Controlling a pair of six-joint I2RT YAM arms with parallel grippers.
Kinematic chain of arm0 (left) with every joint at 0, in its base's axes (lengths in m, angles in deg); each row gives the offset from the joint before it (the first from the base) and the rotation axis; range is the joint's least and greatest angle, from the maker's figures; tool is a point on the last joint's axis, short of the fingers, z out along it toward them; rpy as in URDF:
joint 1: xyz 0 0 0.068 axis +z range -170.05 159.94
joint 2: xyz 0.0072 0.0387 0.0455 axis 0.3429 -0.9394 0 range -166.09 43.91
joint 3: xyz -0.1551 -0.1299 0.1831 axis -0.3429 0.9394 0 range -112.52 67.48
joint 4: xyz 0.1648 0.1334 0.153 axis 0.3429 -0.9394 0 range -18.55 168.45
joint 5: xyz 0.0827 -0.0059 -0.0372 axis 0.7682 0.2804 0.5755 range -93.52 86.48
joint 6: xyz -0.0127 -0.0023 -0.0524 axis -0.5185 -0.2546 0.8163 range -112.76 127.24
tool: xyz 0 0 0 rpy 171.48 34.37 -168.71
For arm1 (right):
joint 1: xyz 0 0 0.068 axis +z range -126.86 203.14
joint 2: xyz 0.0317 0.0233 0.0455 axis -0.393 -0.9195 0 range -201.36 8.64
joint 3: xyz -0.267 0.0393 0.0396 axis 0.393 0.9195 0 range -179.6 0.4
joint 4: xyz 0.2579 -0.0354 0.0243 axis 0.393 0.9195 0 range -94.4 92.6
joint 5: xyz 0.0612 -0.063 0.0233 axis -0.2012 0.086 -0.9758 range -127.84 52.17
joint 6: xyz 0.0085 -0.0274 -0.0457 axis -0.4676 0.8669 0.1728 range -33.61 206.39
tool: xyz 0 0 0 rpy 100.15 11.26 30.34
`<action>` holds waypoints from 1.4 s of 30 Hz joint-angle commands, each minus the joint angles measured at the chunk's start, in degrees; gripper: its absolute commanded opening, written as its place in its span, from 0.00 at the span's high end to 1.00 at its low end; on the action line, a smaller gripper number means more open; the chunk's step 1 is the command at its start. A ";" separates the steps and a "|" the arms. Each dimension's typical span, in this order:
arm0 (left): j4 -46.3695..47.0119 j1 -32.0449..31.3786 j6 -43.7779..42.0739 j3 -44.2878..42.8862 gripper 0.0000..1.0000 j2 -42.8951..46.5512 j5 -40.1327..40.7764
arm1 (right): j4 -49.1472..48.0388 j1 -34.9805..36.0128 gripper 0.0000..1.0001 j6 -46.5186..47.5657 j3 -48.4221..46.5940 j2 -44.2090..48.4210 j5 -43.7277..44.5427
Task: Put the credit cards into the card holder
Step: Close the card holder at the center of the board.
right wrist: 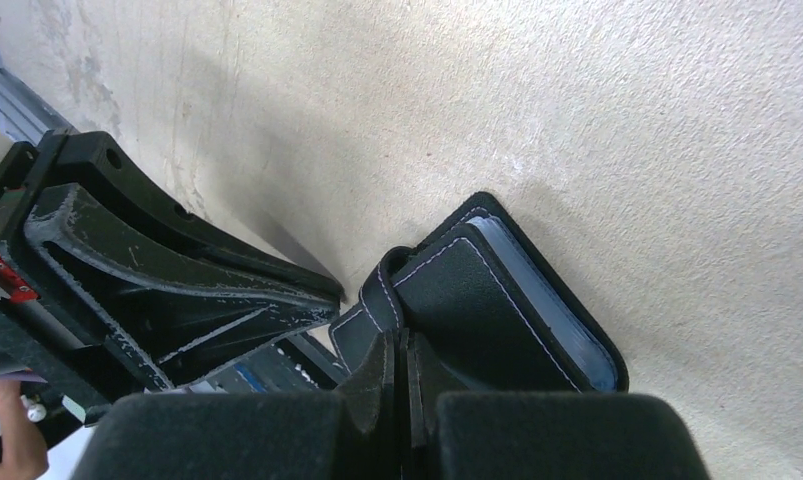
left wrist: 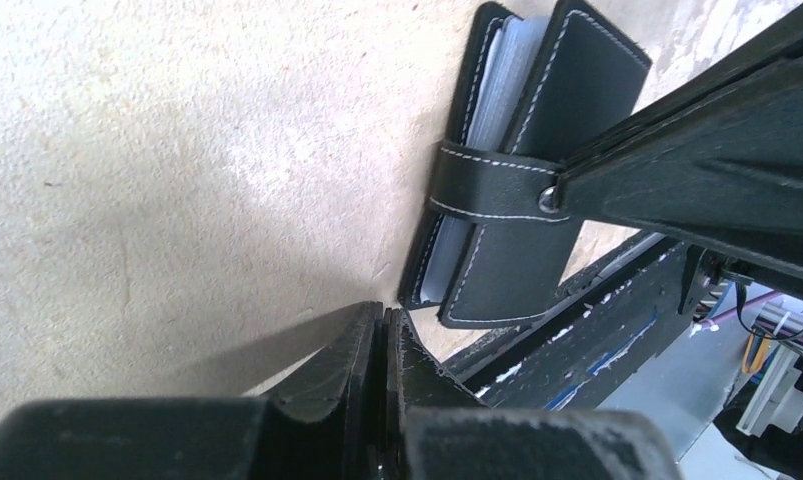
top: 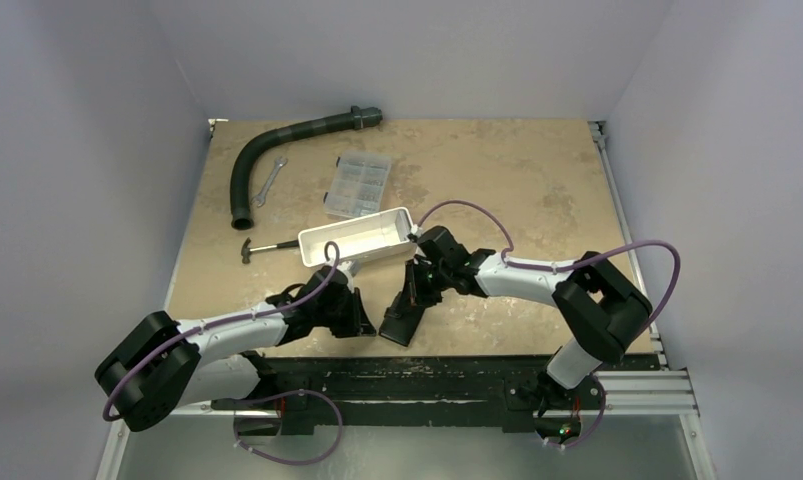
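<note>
The black card holder lies folded near the table's front edge, its white-stitched strap wrapped round it. Pale bluish-grey edges show between its covers. The credit cards are hidden. My right gripper is shut, and its tips rest on the strap's snap. My left gripper is shut with nothing in it. Its tips are on the table just off the card holder's near corner. In the top view the left gripper is left of the card holder and the right gripper is above it.
A white tray stands behind the grippers, and a clear compartment box lies beyond it. A dark curved hose, a wrench and a small hammer lie at the back left. The black front rail runs just in front of the card holder.
</note>
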 commanded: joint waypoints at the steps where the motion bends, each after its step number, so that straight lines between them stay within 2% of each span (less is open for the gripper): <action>1: -0.48 -0.42 0.00 0.37 1.00 0.34 0.66 | 5.04 -0.31 1.00 3.40 -3.44 1.23 4.81; 7: -0.22 -0.45 0.11 0.35 1.00 0.54 0.34 | 7.79 -0.18 1.00 5.94 -5.61 1.71 6.33; 9: -0.26 -0.48 0.05 0.12 1.00 0.81 -0.04 | 7.34 -0.18 0.89 6.11 -5.29 1.72 5.98; 10: -0.25 -0.51 -0.10 -0.06 1.00 1.03 -0.22 | 6.96 -0.18 0.87 6.08 -5.10 1.80 5.61; 17: -1.65 -0.47 -1.21 -2.18 1.00 3.09 -1.50 | 4.88 -0.17 0.79 3.92 -3.51 4.07 4.30; 23: -3.03 -0.46 -2.48 -3.49 1.00 3.59 -1.14 | 2.81 -0.12 0.76 2.63 -2.14 4.35 2.63; 26: -2.73 -0.51 -2.44 -3.17 1.00 3.62 -1.48 | 1.34 -0.09 0.71 1.98 -1.94 3.88 1.39; 42: -2.29 -0.46 -2.61 -2.87 1.00 3.46 -1.86 | -1.19 0.44 0.70 1.59 -2.52 0.13 -1.53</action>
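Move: The right hand's shut fingertips are at the snap end of the card holder's strap, the strap reaching about 1 cm to their left and 1 cm below. The holder's middle lies some 2 cm to this hand's right, 1 cm back and 1 cm down, and the white tray about 16 cm ahead and 8 cm left. From the left hand, whose tips are near the board, the strap is some 4 cm ahead and 5 cm right, level with it. The right hand, its shut tips at the strap's snap, slides about 1 cm forward and a little right, then parts its fingers to roughly a third of full opening as it rises some 2 cm off the strap end, drifts about 1.5 cm back to the left and sinks nearly 1 cm, with the open fingers now either side of the strap's free end. The left hand, fingers still shut beside the holder's near left corner, lifts about 1.5 cm from the board midway through and then waits there. ##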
